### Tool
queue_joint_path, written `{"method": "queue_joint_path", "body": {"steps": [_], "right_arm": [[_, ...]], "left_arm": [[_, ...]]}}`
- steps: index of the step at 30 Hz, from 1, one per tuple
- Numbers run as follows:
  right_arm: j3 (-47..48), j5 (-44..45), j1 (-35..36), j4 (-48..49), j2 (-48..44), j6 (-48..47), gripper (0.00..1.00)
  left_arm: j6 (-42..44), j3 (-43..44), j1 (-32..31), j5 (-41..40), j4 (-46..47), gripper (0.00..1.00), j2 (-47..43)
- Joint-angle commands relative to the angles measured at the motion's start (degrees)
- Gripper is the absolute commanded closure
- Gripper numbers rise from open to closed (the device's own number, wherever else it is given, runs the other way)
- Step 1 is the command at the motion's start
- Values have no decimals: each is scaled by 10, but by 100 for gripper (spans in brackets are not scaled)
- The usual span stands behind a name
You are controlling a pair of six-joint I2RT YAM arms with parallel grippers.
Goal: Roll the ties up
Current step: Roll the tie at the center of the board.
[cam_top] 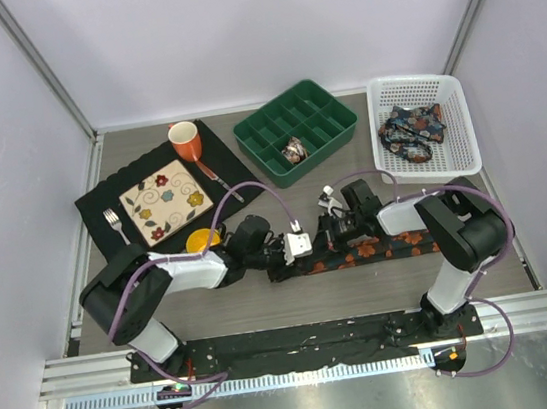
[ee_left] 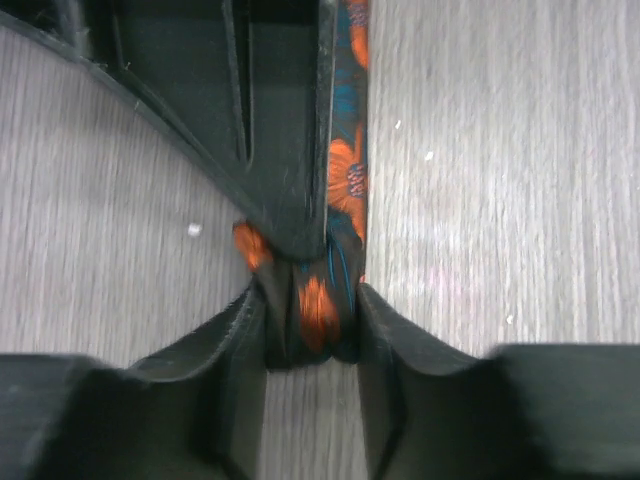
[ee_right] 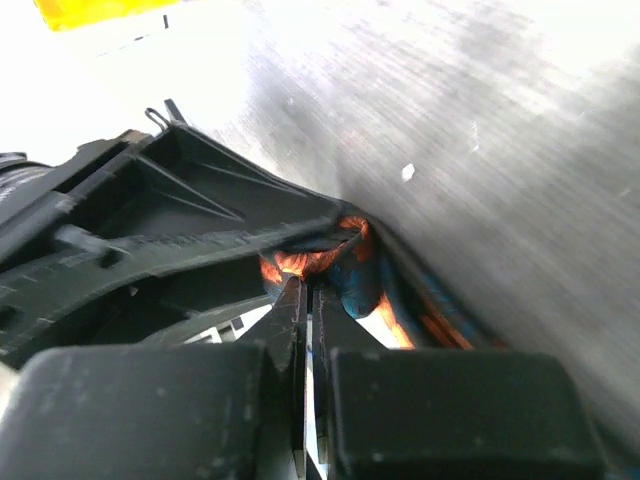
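Note:
A dark tie (cam_top: 380,248) with orange flowers lies as a strip across the table in front of the arms. Its left end is folded into a small bundle (ee_left: 318,318), and my left gripper (ee_left: 310,318) is partly open, its fingers on either side of that bundle. My right gripper (ee_right: 312,285) is shut, and its thin fingers (ee_left: 285,150) lie along the strip with their tips in the fold. Fabric (ee_right: 352,272) curls over those tips. From above, the left gripper (cam_top: 277,262) (cam_top: 292,254) and right gripper meet at the tie's left end. More ties (cam_top: 410,131) lie in a white basket (cam_top: 447,101). A coiled tie (cam_top: 295,149) sits in a green tray (cam_top: 315,98).
A black placemat (cam_top: 102,202) at the back left carries a flowered plate (cam_top: 164,201), an orange mug (cam_top: 184,141), a fork (cam_top: 112,222) and a knife (cam_top: 218,179). A yellow object (cam_top: 201,240) sits beside the left wrist.

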Motion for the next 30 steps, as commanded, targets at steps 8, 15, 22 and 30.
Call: {"method": "queue_joint_path", "body": {"steps": [8,15,22,30], "right_arm": [[-29,157,-16,-110,21,-70,99],[-29,202,-16,-156,-2,-100,99],[-40,212,-17,-158,-22,-104,99],[-39,224,-9,-160,-13,-112,99]], "left_arm": [[-30,-50,22,29,46,27,-44],[-100,-61,22,56,237,26,32],[-168,-28,15,71,302,22,92],[-157,-25,13,89,318,20,98]]}}
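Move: The tie's half-made roll sits between the left hand's pads, its middle about 1 cm to the right of that hand and level with it. From the right hand it is some 2 cm to the left, 1 cm back and 1 cm below. The unrolled strip's middle lies about 13 cm right of the right hand and 3 cm below it. The yellow mug stands roughly 21 cm left and 7 cm ahead of the left hand, 2 cm higher. The roll's squeezed ends are let go: the left fingers spread wide while that hand backs off left about 2 cm, then it advances right some 5 cm, its fingers tilting flatter, to straddle the roll again without gripping it. The right hand, still shut with its tips against the tie at the roll, goes right about 3 cm and sinks 2.5 cm, its fingertips dipping steeper. ##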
